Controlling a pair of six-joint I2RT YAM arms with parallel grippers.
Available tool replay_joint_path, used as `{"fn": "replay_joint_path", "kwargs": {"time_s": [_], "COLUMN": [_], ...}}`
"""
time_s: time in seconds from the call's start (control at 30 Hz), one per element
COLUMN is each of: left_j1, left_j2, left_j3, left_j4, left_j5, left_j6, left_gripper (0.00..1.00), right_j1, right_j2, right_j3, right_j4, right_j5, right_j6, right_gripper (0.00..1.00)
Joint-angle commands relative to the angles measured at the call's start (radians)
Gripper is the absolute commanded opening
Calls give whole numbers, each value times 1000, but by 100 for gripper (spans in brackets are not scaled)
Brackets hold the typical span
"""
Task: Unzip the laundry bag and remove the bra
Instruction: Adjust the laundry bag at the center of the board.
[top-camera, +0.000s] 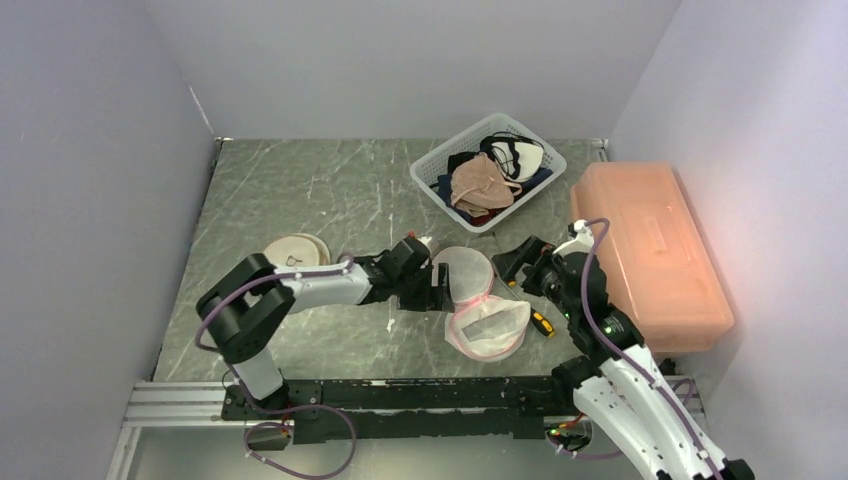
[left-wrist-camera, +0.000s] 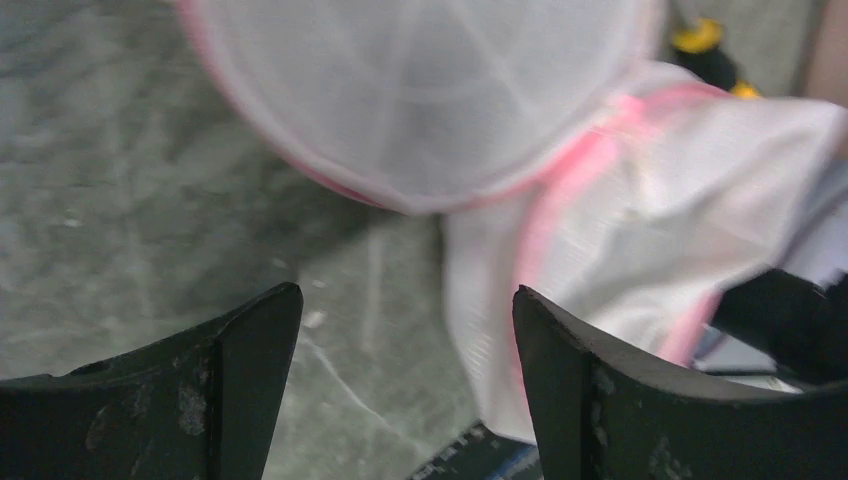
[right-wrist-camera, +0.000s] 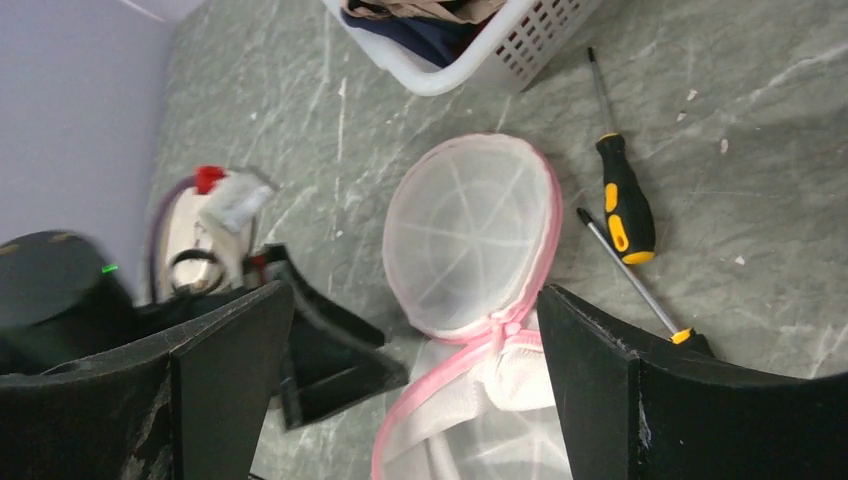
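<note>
The laundry bag is white mesh with pink trim and lies spread in two round halves in the middle of the table. Its nearer half holds white padded fabric, the bra. The pink zipper pull sits where the two halves join. My left gripper is open at the bag's left edge. In the left wrist view its fingers frame bare table and the edge of the nearer half. My right gripper hovers open at the bag's right side, nothing between its fingers.
A white basket of clothes stands at the back. An orange plastic box fills the right side. Two screwdrivers lie right of the bag. A beige round item lies left, behind the left arm.
</note>
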Motion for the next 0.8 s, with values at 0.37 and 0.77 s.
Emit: {"fn": "replay_joint_path", "kwargs": {"time_s": [0.37,0.77], "left_j1": [108,111], "left_j2": [185,192], "left_j3": [78,108], "left_j4": [32,58], "left_j5": [-141,-126], "left_j6": [-83,-14], "left_gripper": [76,3], "right_j1": [-1,0], "right_j2": [-196,-198], "right_j3": [-84,-66], "right_j4": [-59,-77], "right_j5": [-62,-57], "right_j6": [27,1], "right_gripper": [95,95]}}
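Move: The laundry bag's round panel has its middle about 10 cm ahead of the left hand, 6 cm to its right and 5 cm below; its near left rim is almost straight ahead. The open bag body lies some 11 cm to this hand's right and 1 cm back. The near screwdriver's middle is roughly 4 cm ahead and 19 cm right, beyond the bag. From the right hand, the panel lies about 8 cm ahead, 10 cm left and 17 cm below. The left hand dips with its fingers wide open, then skims forward over the table alongside the bag, about 8.5 cm in all, turning slightly counter-clockwise, to the left rim of the round panel. As it slows there it sinks another centimetre and closes its fingers nearly shut, pinching the rim between the tips, while the right hand eases back about 3 cm from the far side with its fingers still open. ##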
